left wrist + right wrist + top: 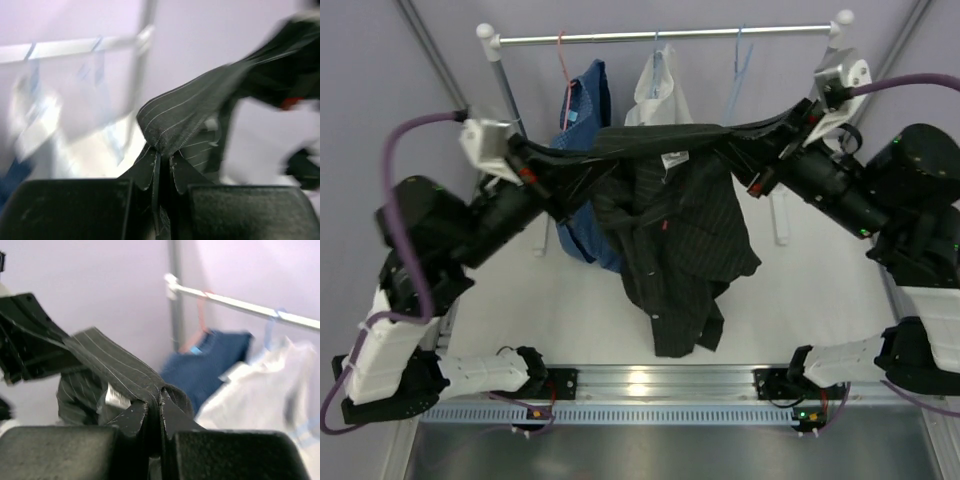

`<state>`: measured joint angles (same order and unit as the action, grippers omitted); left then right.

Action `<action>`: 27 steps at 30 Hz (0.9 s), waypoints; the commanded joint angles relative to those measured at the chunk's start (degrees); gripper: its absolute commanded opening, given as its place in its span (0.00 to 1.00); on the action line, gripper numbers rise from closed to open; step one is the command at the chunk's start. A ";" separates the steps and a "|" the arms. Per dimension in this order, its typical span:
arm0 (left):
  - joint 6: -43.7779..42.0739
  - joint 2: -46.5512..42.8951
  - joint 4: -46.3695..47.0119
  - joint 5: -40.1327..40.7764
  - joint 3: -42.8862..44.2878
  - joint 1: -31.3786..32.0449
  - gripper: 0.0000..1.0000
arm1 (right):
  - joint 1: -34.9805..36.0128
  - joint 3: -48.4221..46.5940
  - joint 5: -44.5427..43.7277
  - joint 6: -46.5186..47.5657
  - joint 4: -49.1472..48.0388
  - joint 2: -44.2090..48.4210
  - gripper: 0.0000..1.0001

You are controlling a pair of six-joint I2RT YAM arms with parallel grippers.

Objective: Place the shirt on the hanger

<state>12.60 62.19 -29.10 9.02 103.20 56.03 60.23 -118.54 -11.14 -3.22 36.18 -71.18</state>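
The black pinstriped shirt (670, 230) hangs stretched between my two grippers in front of the clothes rail, its body drooping toward the table. My left gripper (542, 168) is shut on one end of the top edge, and the pinched fabric (185, 110) bulges out above its jaws (165, 157). At the other end my right gripper (745, 158) is shut on a fold of the shirt (115, 367), with the cloth bunched right at its closed tips (159, 402). The light-blue wire hanger (735, 80) hangs empty on the rail, just behind the right gripper.
The rail (660, 36) spans the back between two posts. A blue patterned shirt (585, 110) on a red-orange hanger (563, 60) and a white shirt (660, 90) hang on it behind the black shirt. The white table (800, 300) lies below.
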 commanded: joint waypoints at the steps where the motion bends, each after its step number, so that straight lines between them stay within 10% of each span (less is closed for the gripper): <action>1: -6.64 -1.73 9.41 -18.20 6.72 -0.22 0.00 | 0.59 -8.88 4.09 2.00 6.00 -0.63 0.00; 7: -0.49 1.34 9.50 -19.48 -1.83 -0.22 0.00 | 0.59 12.59 2.72 -2.13 -0.82 11.46 0.00; 18: 20.08 0.65 31.36 -4.28 -59.20 1.27 0.00 | -1.86 67.07 -19.80 -24.80 -2.00 30.12 0.00; 27: 21.15 1.79 37.71 -4.00 -63.56 4.09 0.00 | -8.63 72.58 -17.70 -28.42 2.57 31.89 0.05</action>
<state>32.16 66.04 1.80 3.31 39.42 60.05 53.47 -43.64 -26.09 -29.89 38.87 -39.59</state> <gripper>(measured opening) 0.069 0.047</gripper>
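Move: The held shirt is going down to the clear front-middle table, about 50 cm below both hands, some 9 cm right of the left hand and 10 cm right of the right. The hung blue shirt's middle is roughly 20 cm ahead of the left hand, 4 cm to its left and 28 cm below. From the right hand, the white shirt is about 20 cm ahead, straight, 28 cm below; the empty hanger is 22 cm ahead, 8 cm right, 15 cm lower. Both hands keep the shirt's collar edge pinched and stretched between them. They first swing a little back and up, the left farther, then sweep it down some 40 cm and about 10 cm to the right towards the table. Both wrists tip downward by nearly 40 degrees, the right also turning clockwise; the fingers stay all but shut. ##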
